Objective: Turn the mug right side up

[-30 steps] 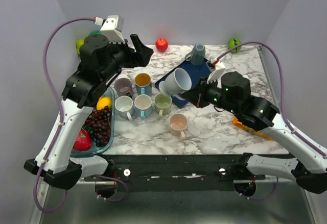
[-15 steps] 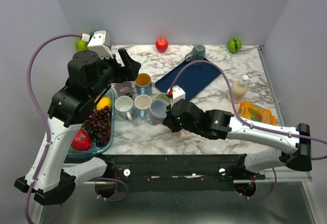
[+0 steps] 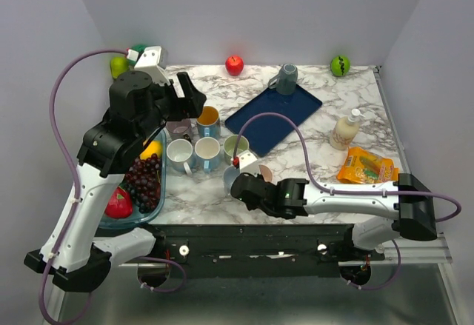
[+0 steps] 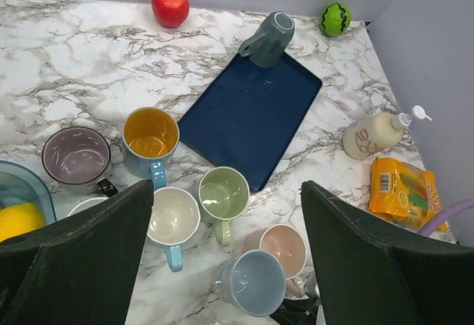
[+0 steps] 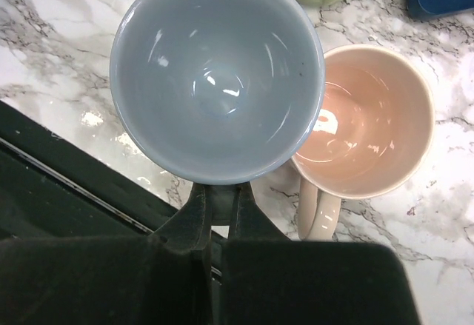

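A light blue mug (image 5: 215, 81) hangs mouth up and a little tilted, low over the marble at the table's front, right beside a pink mug (image 5: 366, 125). My right gripper (image 5: 220, 195) is shut on its handle from the near side. In the top view the wrist covers most of the blue mug (image 3: 229, 179), and the right gripper (image 3: 238, 184) sits close to the front edge. From the left wrist view the blue mug (image 4: 252, 284) shows below, between the spread fingers. My left gripper (image 3: 189, 92) is open, high above the cluster of mugs, holding nothing.
Upright mugs stand together: green (image 4: 222, 194), white (image 4: 172, 216), yellow-lined blue (image 4: 150, 134), purple (image 4: 75, 155). A dark mug (image 4: 270, 38) lies upside down on the navy tray's (image 4: 248, 118) far corner. A fruit bowl (image 3: 111, 218) is left; a soap bottle (image 3: 345, 130) and orange packet (image 3: 366, 168) right.
My right arm swung from above the tray down to the table's front, carrying the blue mug and turning its mouth from sideways to upward. The left arm shifted slightly.
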Robot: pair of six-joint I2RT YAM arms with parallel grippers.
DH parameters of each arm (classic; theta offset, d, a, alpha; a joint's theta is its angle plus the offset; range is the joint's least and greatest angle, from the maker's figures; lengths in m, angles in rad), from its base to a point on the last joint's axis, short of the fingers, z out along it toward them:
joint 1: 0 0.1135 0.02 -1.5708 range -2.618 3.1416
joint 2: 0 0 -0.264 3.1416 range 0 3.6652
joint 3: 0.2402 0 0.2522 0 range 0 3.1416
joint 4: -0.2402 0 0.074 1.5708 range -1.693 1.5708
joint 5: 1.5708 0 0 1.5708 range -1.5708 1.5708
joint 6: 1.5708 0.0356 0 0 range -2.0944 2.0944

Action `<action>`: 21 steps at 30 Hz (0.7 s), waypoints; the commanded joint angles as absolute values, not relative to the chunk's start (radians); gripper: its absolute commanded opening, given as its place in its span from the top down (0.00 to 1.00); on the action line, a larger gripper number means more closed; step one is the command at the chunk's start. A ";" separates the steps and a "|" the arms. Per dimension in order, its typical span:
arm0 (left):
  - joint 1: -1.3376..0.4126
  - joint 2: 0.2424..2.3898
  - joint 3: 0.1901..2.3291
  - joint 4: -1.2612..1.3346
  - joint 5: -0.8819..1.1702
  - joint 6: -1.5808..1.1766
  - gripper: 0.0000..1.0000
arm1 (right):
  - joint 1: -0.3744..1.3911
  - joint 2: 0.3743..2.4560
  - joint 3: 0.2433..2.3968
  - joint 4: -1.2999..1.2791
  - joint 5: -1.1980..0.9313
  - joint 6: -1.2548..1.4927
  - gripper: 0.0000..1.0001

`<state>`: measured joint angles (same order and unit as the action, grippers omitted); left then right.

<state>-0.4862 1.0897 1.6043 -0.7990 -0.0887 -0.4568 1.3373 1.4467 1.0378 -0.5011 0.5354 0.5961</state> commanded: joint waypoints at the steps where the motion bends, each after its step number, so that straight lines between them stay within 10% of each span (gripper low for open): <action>1: -0.483 1.095 1.588 -0.801 -0.112 -0.457 0.12 | 1.348 1.456 1.000 -0.347 0.604 0.601 0.99; 11: -0.485 1.134 1.598 -0.802 -0.109 -0.445 0.11 | 1.367 1.589 1.026 -0.328 0.592 0.618 0.98; 21: -0.485 1.193 1.624 -0.773 -0.077 -0.440 0.09 | 1.370 1.488 1.081 -0.445 0.532 0.667 0.28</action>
<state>-0.4862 1.1625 1.5936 -0.8024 -0.0895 -0.4519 1.3624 1.5635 1.0462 -0.4084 0.5457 0.6430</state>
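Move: The blue-grey mug, already upright in the right hand by its handle, is bound for bare marble near the table's front edge: its resting place is about 5 cm ahead of that hand, 5 cm left and 5 cm below. The pink mug stands 6 cm ahead and 6 cm right, the green mug 16 cm ahead and 1 cm left, the white-lined mug 15 cm ahead and 10 cm left. From the left hand the spot lies roughly 5 cm back, 9 cm right and 34 cm down. The blue-grey mug is lowered about 4 cm, drifting a little left, onto the bare marble beside the pink mug. The right fingers then open wide off the handle while that hand rises about 1.5 cm and slides 1 cm farther left, the handle still between the pads. Meanwhile the empty left hand, staying open, sinks some 2.5 cm and eases forward. ##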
